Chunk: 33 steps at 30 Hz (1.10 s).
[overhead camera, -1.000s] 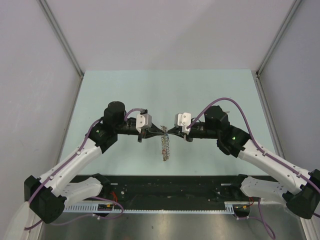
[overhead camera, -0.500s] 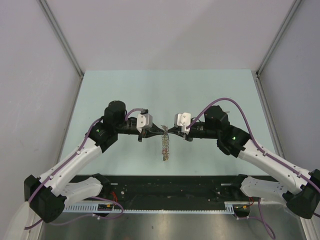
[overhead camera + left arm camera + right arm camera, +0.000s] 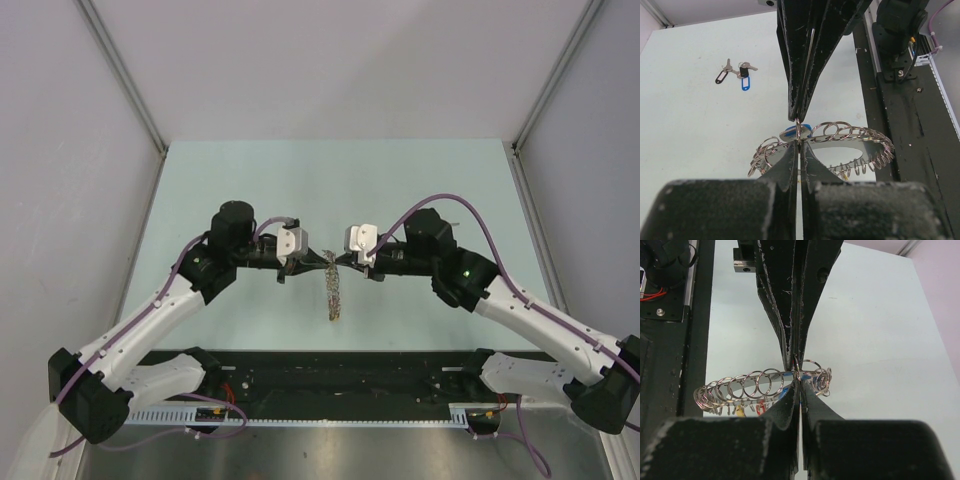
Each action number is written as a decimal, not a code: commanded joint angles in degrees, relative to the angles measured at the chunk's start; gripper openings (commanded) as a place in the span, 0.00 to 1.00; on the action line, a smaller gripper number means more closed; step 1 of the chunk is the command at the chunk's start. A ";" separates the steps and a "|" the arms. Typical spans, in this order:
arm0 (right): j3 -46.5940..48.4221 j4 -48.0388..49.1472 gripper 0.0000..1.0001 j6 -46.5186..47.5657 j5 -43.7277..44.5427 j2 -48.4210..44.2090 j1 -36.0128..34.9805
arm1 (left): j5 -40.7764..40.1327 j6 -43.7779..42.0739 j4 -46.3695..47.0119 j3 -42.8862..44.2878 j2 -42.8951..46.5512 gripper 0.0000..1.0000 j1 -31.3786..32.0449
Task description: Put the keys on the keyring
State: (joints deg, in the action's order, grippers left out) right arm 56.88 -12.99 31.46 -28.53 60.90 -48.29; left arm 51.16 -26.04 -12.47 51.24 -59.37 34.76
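The keyring point(image 3: 332, 290), a large silver ring strung with many small rings and coloured tags, hangs above the table centre between two gripper tips that meet. My left gripper point(image 3: 325, 262) is shut on its top from the left, and my right gripper point(image 3: 341, 262) is shut on it from the right. The left wrist view has my left gripper point(image 3: 799, 144) pinching the keyring point(image 3: 850, 134) opposite the right fingers point(image 3: 802, 60). From the right wrist, my right gripper point(image 3: 799, 384) pinches the keyring point(image 3: 745, 385). Loose keys point(image 3: 738, 73) with black and blue tags lie on the table.
The pale green table point(image 3: 250, 180) is walled by grey panels on three sides. A black rail point(image 3: 340, 375) with wiring runs along the near edge between the arm bases. The rail point(image 3: 900, 125) also lies just beyond the hanging keyring in the left wrist view.
Both grippers have barely moved, still shut on the keyring. The hanging part of the ring has swung a little to the right.
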 commanded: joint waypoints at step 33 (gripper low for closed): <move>3.41 -0.81 0.26 -1.84 -7.59 -2.55 4.00 | 0.00 4.33 8.08 -0.79 2.34 0.00 0.83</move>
State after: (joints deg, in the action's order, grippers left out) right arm 58.04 -14.85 29.58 -33.71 58.61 -44.38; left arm 50.92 -22.44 -8.12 50.33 -58.48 35.24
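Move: A small ring is pinched between the two grippers, about 1 cm below and 1 cm to the left of the right one and about 1 cm to the right of the left one. The keyring hangs from there, its middle some 3 cm back and 6 cm below the right gripper. The blue-tagged key hangs about 3 cm below it and 1 cm to its left. The loose keys lie roughly 18 cm ahead, 28 cm right and 27 cm down. Open the right gripper about a quarter to let go of the small ring, and draw it up and away to the right, clear of the left fingertips, about 1.5 cm each way. Keep the left gripper shut on the small ring and lift it about 1 cm, so that it alone carries the keyring. ##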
